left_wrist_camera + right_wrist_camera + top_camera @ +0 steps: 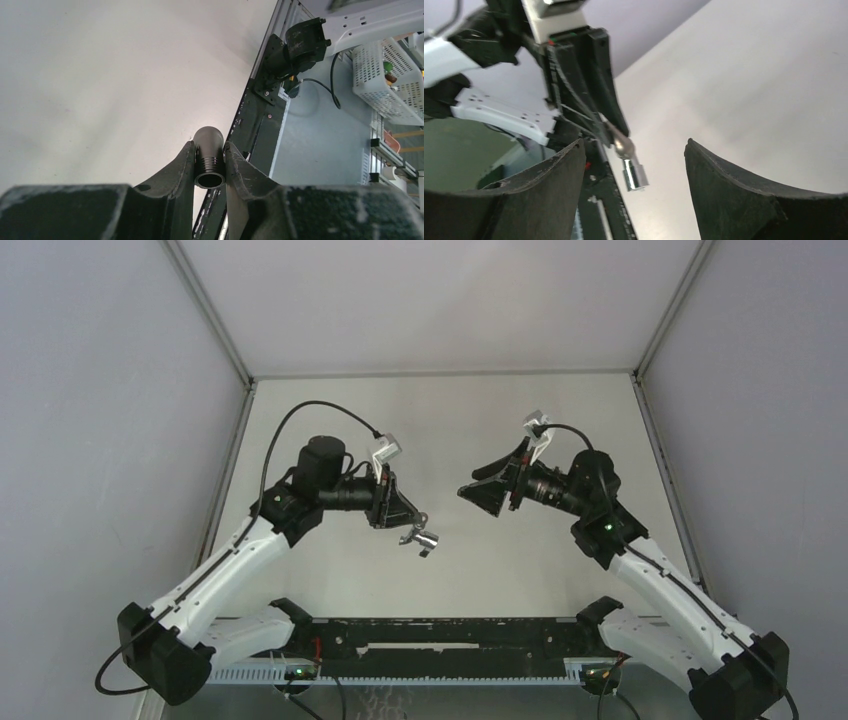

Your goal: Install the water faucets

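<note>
One of the water faucets (421, 539), a small shiny silver part, hangs in the air above the middle of the table, pinched by my left gripper (413, 524). In the left wrist view the faucet (209, 167) looks dark, its threaded open end toward the camera, and the left gripper (209, 146) is shut on its sides. My right gripper (466, 492) faces it from the right, apart from it. Seen from the right wrist, the faucet (634, 172) hangs between and beyond the spread right gripper (635, 142), which is open and holds nothing.
A black rail (440, 640) runs along the near edge between the arm bases. Grey walls enclose the white table (440, 420) on three sides. A white basket (390, 80) stands off the table beyond the rail.
</note>
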{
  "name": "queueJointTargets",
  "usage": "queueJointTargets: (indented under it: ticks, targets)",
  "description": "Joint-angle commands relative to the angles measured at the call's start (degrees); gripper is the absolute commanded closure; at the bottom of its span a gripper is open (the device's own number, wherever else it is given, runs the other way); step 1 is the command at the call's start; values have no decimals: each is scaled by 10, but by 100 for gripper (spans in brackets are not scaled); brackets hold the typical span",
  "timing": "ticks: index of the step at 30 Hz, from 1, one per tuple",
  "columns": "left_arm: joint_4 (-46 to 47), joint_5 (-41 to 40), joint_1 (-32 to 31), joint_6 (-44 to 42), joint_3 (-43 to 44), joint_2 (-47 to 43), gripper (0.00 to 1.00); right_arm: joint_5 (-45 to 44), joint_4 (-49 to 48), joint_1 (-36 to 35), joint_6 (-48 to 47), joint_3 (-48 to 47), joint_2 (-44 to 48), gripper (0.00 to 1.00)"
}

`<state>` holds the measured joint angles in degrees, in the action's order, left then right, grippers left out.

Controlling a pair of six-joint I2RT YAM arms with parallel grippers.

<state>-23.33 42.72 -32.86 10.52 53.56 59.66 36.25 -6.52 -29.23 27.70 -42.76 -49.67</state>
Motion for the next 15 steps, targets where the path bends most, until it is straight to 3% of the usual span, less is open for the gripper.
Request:
queueJointTargets:
  ticks: [1, 7, 11, 15]
  targets:
    - [25, 17, 4, 28, 33, 3, 100, -12, -34, 2, -65, -1, -18, 21]
    - [33, 7, 5, 39, 32, 29, 100, 28, -30, -2, -13, 3, -67, 23]
    - [36, -4, 6, 52, 41, 34, 100, 53, -89, -22, 5, 51, -98, 24]
    - [52, -13, 14, 89, 43, 28, 100, -9, -163, -71, -29, 106, -89, 19]
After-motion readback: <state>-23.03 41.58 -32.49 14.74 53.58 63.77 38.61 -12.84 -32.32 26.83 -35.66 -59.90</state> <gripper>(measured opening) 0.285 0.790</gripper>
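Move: Hanging from the left fingers, the faucet has its middle about 10 cm left of the open right hand, 5 cm back and some 8 cm below. The left fingertips gripping it are about 12 cm left of the right hand, 3 cm back and 6 cm lower. From the left hand the faucet's middle is about 2 cm back, 3 cm to the right and 3 cm below. The table near both hands is bare. Sinking roughly 9 cm and drifting some 3 cm left, faster towards the end, the right hand comes down beside the held faucet, fingers still wide open and not yet around it; its tips dip a little as the wrist rolls about 10 degrees. The left hand keeps its grip, easing about 2 cm down and slightly forward with a small tilt. ##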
